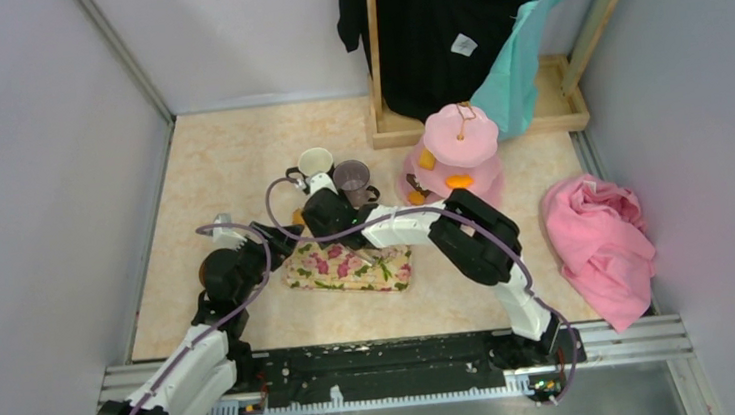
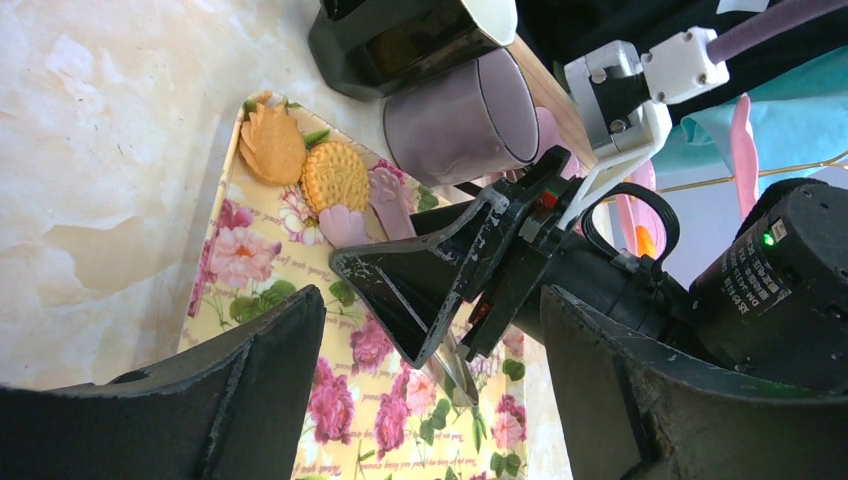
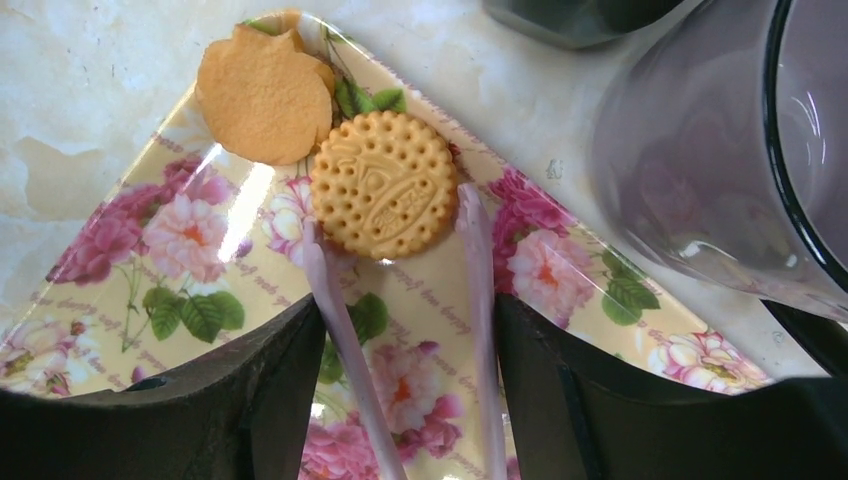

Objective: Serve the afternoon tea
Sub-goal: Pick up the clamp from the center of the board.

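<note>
My right gripper (image 3: 405, 400) is opening around pink tongs (image 3: 478, 270), one finger pressing each arm from outside. The tong tips straddle a round yellow biscuit (image 3: 384, 184) on the flower-patterned tray (image 3: 130, 250). An orange snack (image 3: 262, 94) lies just beyond it at the tray's corner. The smoky translucent mug (image 3: 700, 170) stands close on the right, with the black mug (image 1: 316, 164) behind it. On the pink three-tier stand (image 1: 461, 149) are orange snacks (image 1: 459, 180). My left gripper (image 2: 430, 400) hangs open by the tray's far-left corner, holding nothing.
A crumpled pink cloth (image 1: 599, 242) lies at the right. A wooden clothes rack (image 1: 555, 101) with a black shirt (image 1: 438, 31) stands at the back. Grey walls close in both sides. My right arm (image 1: 466, 234) arches over the tray (image 1: 349, 269).
</note>
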Tool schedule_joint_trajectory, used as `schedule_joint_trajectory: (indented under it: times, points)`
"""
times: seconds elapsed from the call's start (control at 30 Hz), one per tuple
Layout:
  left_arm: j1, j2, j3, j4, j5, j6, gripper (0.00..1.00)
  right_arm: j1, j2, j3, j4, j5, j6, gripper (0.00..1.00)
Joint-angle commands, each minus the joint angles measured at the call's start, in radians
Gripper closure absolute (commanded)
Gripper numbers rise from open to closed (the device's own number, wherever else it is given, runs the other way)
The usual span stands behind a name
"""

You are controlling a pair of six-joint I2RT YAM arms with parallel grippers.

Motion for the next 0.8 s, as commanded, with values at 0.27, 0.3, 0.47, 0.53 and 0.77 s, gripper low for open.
schedule_joint_trajectory:
  times: [0.27,0.3,0.47,0.53,0.77]
  points:
    - [-0.006,-0.028,0.002,0.007,0.025,0.002,0.16,-0.026,-0.078,-0.169,-0.081,-0.070,-0.040,0.01]
    - [-0.007,-0.036,0.004,-0.001,0.024,0.004,0.16,-0.026,-0.089,-0.180,-0.079,-0.072,-0.040,0.01]
    - [-0.007,-0.068,0.008,-0.032,0.015,0.010,0.16,-0.020,-0.183,-0.280,-0.062,-0.098,-0.032,0.01]
    - [-0.008,-0.074,0.008,-0.036,0.013,0.009,0.16,-0.009,-0.212,-0.330,-0.055,-0.100,-0.030,0.01]
    - [-0.009,-0.078,0.007,-0.042,0.013,0.009,0.16,0.042,-0.201,-0.390,-0.053,-0.064,-0.028,0.04]
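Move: The clamp lies on the board right at the right hand's fingertips, which stand beside its two lilac legs just short of the paw ends; its middle is about 4 cm back and 4 cm to the right, a centimetre lower. The round biscuit is some 3 cm ahead and 3 cm left, the purple mug 7 cm ahead and 6 cm right, the black mug 11 cm ahead and 1 cm left. From the left hand the clamp's middle is roughly 2 cm ahead, 13 cm right and 10 cm below. The right hand first spreads its fingers from part-open to fully wide, so that they come free of the outer sides of the clamp's lilac legs, while it already begins to slide to its right. Staying level just over the board with the fingers still slanting down, it then speeds up back and right, about 5 cm each way in all, along the clamp from the paw ends and the round biscuit to where the lilac handles meet the metal, ending with one open finger on either side of the clamp and touching neither leg. ##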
